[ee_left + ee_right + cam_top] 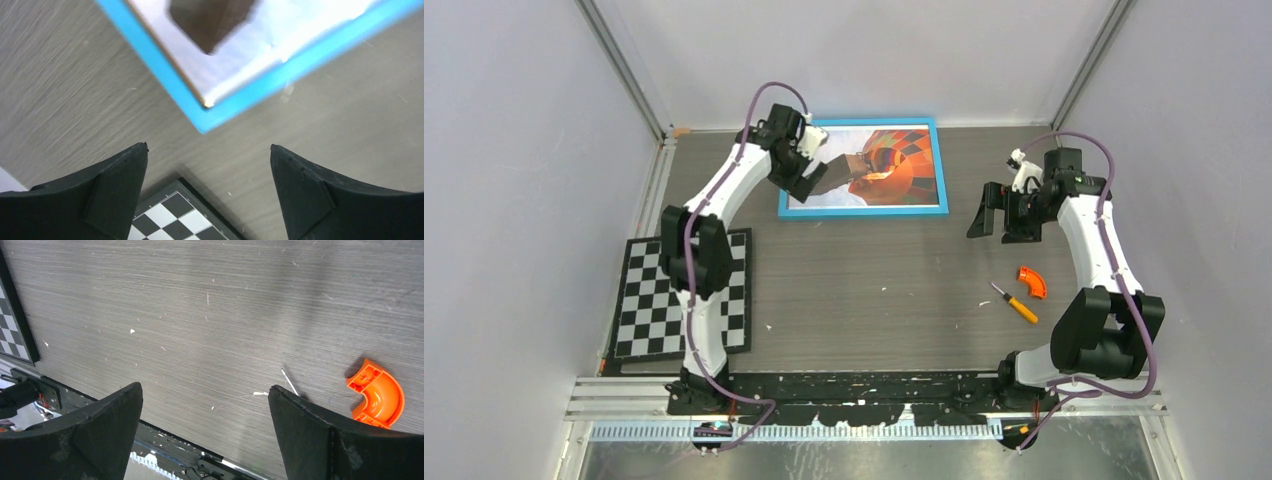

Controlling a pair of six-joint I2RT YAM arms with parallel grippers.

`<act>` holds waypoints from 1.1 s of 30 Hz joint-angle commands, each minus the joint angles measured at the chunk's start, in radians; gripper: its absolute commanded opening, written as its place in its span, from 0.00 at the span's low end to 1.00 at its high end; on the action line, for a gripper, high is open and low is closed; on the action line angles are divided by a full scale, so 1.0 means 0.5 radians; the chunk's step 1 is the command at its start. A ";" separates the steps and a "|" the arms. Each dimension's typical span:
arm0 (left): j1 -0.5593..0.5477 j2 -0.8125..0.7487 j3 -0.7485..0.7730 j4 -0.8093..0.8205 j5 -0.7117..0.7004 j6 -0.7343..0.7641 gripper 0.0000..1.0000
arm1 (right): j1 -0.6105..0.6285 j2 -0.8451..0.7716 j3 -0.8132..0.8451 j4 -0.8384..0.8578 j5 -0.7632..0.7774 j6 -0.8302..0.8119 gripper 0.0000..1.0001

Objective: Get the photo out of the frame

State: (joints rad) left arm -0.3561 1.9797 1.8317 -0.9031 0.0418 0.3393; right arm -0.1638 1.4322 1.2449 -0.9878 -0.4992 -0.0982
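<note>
The frame (864, 212), with its thin bright-blue border, lies face up at the far middle of the table. The photo (906, 165) of an orange-red balloon sits inside it. My left gripper (809, 188) hovers open over the frame's left end, holding nothing. In the left wrist view the frame's blue corner (205, 122) and a pale patch of the photo (250, 55) lie beyond my open left gripper (209, 146). My right gripper (996, 225) hangs open and empty to the right of the frame. In the right wrist view my right gripper (205, 387) has only bare tabletop between its fingers.
A black-and-white checkerboard (679, 295) lies at the near left by the left arm. An orange curved plastic piece (1031, 281) and a small screwdriver with an orange handle (1016, 304) lie near the right arm. Grey walls close in the table on three sides.
</note>
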 commanded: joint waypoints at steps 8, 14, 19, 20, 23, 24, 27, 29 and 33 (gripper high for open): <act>0.341 0.680 0.656 0.041 -0.248 -0.577 0.78 | 0.000 -0.032 0.173 -0.112 0.053 -0.101 1.00; 0.367 0.737 0.625 0.047 -0.038 -0.541 0.74 | -0.001 -0.063 0.100 -0.110 0.073 -0.101 1.00; 0.369 0.704 0.547 0.080 0.187 -0.594 0.75 | -0.001 -0.053 0.087 -0.111 0.081 -0.094 1.00; 0.368 0.702 0.537 0.085 0.201 -0.605 0.74 | -0.001 -0.051 0.087 -0.109 0.078 -0.091 1.00; 0.361 0.723 0.500 0.090 0.162 -0.605 0.70 | -0.001 -0.048 0.084 -0.108 0.078 -0.083 1.00; 0.353 0.734 0.491 0.079 0.119 -0.591 0.69 | -0.001 -0.048 0.083 -0.109 0.078 -0.082 1.00; 0.337 0.754 0.440 0.016 0.077 -0.527 0.61 | 0.000 -0.051 0.081 -0.111 0.078 -0.085 1.00; 0.328 0.731 0.366 -0.007 0.093 -0.487 0.50 | -0.001 -0.053 0.083 -0.114 0.083 -0.089 1.00; 0.270 0.574 0.117 -0.013 0.106 -0.425 0.33 | -0.001 -0.057 0.073 -0.117 0.081 -0.095 1.00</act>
State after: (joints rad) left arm -0.1970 2.3398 1.9991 -0.8574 0.1173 0.0715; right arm -0.1646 1.4322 1.2842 -1.0397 -0.4644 -0.1337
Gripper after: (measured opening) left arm 0.369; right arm 0.996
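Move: The left bar of the frame, just beyond its near left corner, lies about 5 cm ahead of the left hand, 4 cm to its left and 12 cm below. The photo's middle is some 15 cm ahead and 16 cm right of this hand, equally low; the chessboard's middle is about 18 cm back and 21 cm left. From the right hand, that bar spot lies roughly 19 cm ahead, 45 cm left and 13 cm below. Left hand sinks some 11 cm, swinging forward-left then partly back, fingers narrowing around the frame's left bar. ##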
